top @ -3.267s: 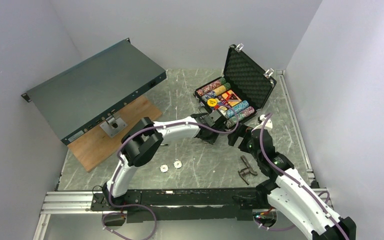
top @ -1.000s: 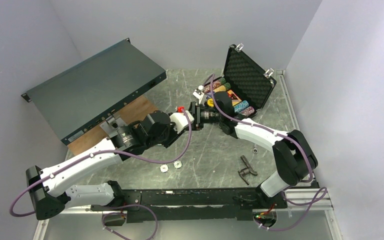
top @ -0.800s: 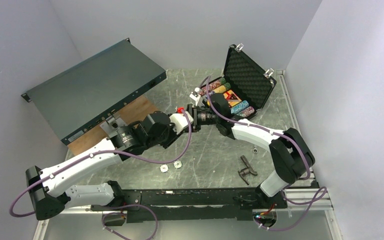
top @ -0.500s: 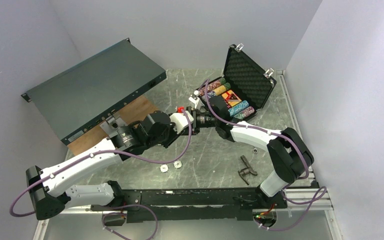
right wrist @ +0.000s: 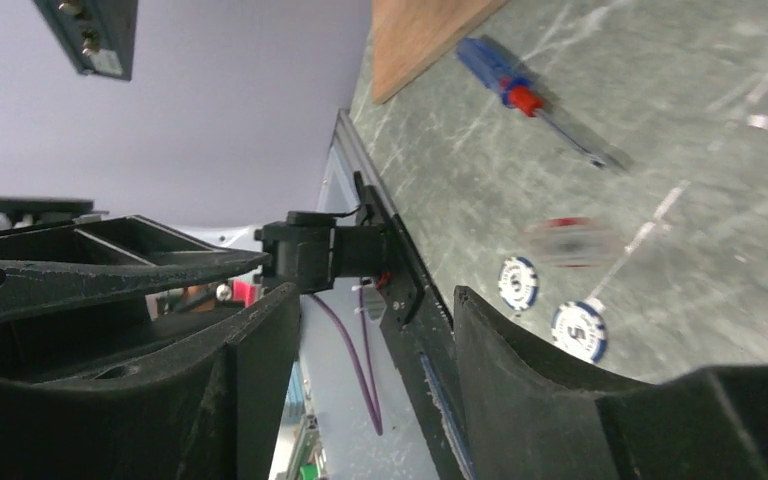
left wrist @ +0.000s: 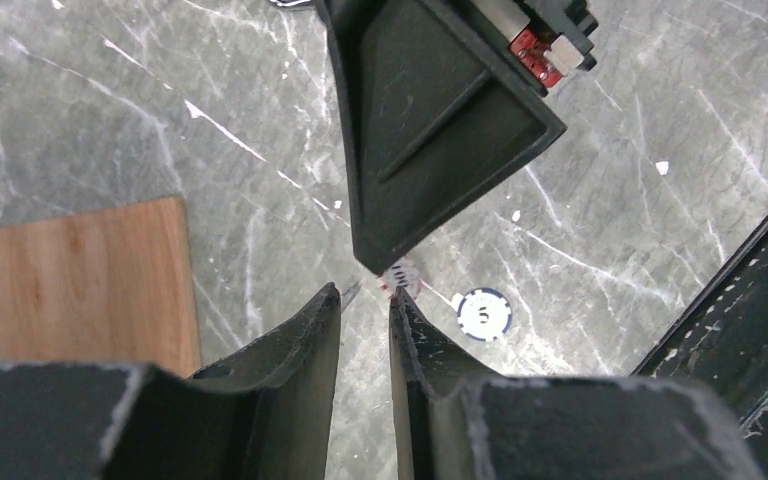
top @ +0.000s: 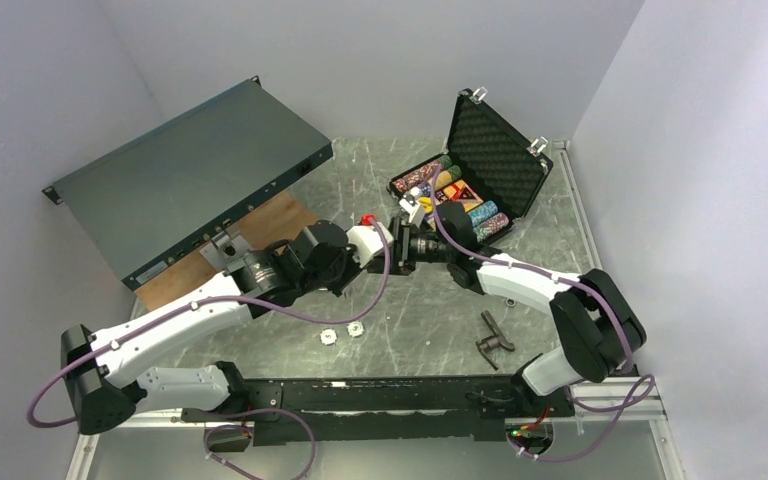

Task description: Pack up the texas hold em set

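The black briefcase [top: 480,165] stands open at the back right, with rows of multicoloured chips [top: 460,200] inside. My left gripper [top: 396,245] and right gripper [top: 407,247] meet tip to tip in front of it, above the table. The left gripper [left wrist: 365,298] has a narrow gap between its jaws and nothing in it. The right gripper [right wrist: 375,300] is part open and empty. A red-white chip [right wrist: 572,242] shows blurred below them; it also shows in the left wrist view [left wrist: 401,281]. Two white-blue chips [top: 327,337] [top: 356,327] lie on the table near the front.
A grey rack chassis [top: 190,175] leans at the back left over a wooden board [top: 260,240]. A dark wrench [top: 493,335] lies at the front right. A red-blue screwdriver [right wrist: 520,95] lies next to the board. The black rail [top: 380,395] runs along the front edge.
Both grippers have shifted. The right wrist has moved away from the briefcase corner. The red-white chip is blurred in motion below the grippers.
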Controlling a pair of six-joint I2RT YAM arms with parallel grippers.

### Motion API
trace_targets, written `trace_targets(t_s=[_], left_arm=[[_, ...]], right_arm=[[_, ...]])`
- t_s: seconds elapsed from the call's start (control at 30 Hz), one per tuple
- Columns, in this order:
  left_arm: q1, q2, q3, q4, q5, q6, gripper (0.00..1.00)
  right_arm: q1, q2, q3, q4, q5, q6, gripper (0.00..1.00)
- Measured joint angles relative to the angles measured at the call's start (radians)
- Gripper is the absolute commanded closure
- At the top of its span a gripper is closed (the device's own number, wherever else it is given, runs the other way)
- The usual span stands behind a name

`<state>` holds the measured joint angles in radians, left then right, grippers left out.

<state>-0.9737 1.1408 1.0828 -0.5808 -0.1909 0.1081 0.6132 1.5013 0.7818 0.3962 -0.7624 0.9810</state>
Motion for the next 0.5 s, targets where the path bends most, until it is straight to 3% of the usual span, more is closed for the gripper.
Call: trace_targets(t_s=[0.2, 0.27, 0.37, 0.5], left_arm=[[0.000, 0.113, 0.018, 0.013, 0.031, -0.051, 0.68], [0.000, 0.165, 0.031, 0.011, 0.028, -0.090, 0.62], [0.000, 0.212, 0.033, 0.008, 0.007, -0.156, 0.42], [0.009, 0.229, 0.010, 0.012, -0.034, -0.274, 0.29]], right_arm=[[-0.054, -0.056, -0.098, -0.072, 0.084, -0.050, 0.39], [-0.064, -0.066, -0.121, -0.119, 0.117, -0.090, 0.39], [-0.072, -0.082, -0.148, -0.206, 0.176, -0.161, 0.38], [-0.075, -0.127, -0.174, -0.299, 0.244, -0.248, 0.36]])
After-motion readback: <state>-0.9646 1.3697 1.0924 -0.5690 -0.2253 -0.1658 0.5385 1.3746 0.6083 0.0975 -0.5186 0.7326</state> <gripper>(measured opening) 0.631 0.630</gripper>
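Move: The red 100 chip is in mid-air, out of both grippers: about 3 cm ahead of the left hand, 2 cm to its right and 12 cm below; from the right hand, some 6 cm left, 2 cm ahead and 9 cm down. The nearer blue-rimmed chip lies about 6 cm back, 3 cm right and 17 cm below the left hand, the farther one 8 cm back and 4 cm left. The screwdriver's middle is 4 cm ahead and 12 cm left of the left hand. With the red chip already dropping between them, both empty hands sink and part. The left goes down about 7 cm over the table with a slight drift right, its fingers tipping downward and swinging counter-clockwise as they open from narrow to over half. The right backs off rightward and down, roughly 12 cm in all, tilting its still-open fingers some 20 degrees down and turning a little clockwise. ##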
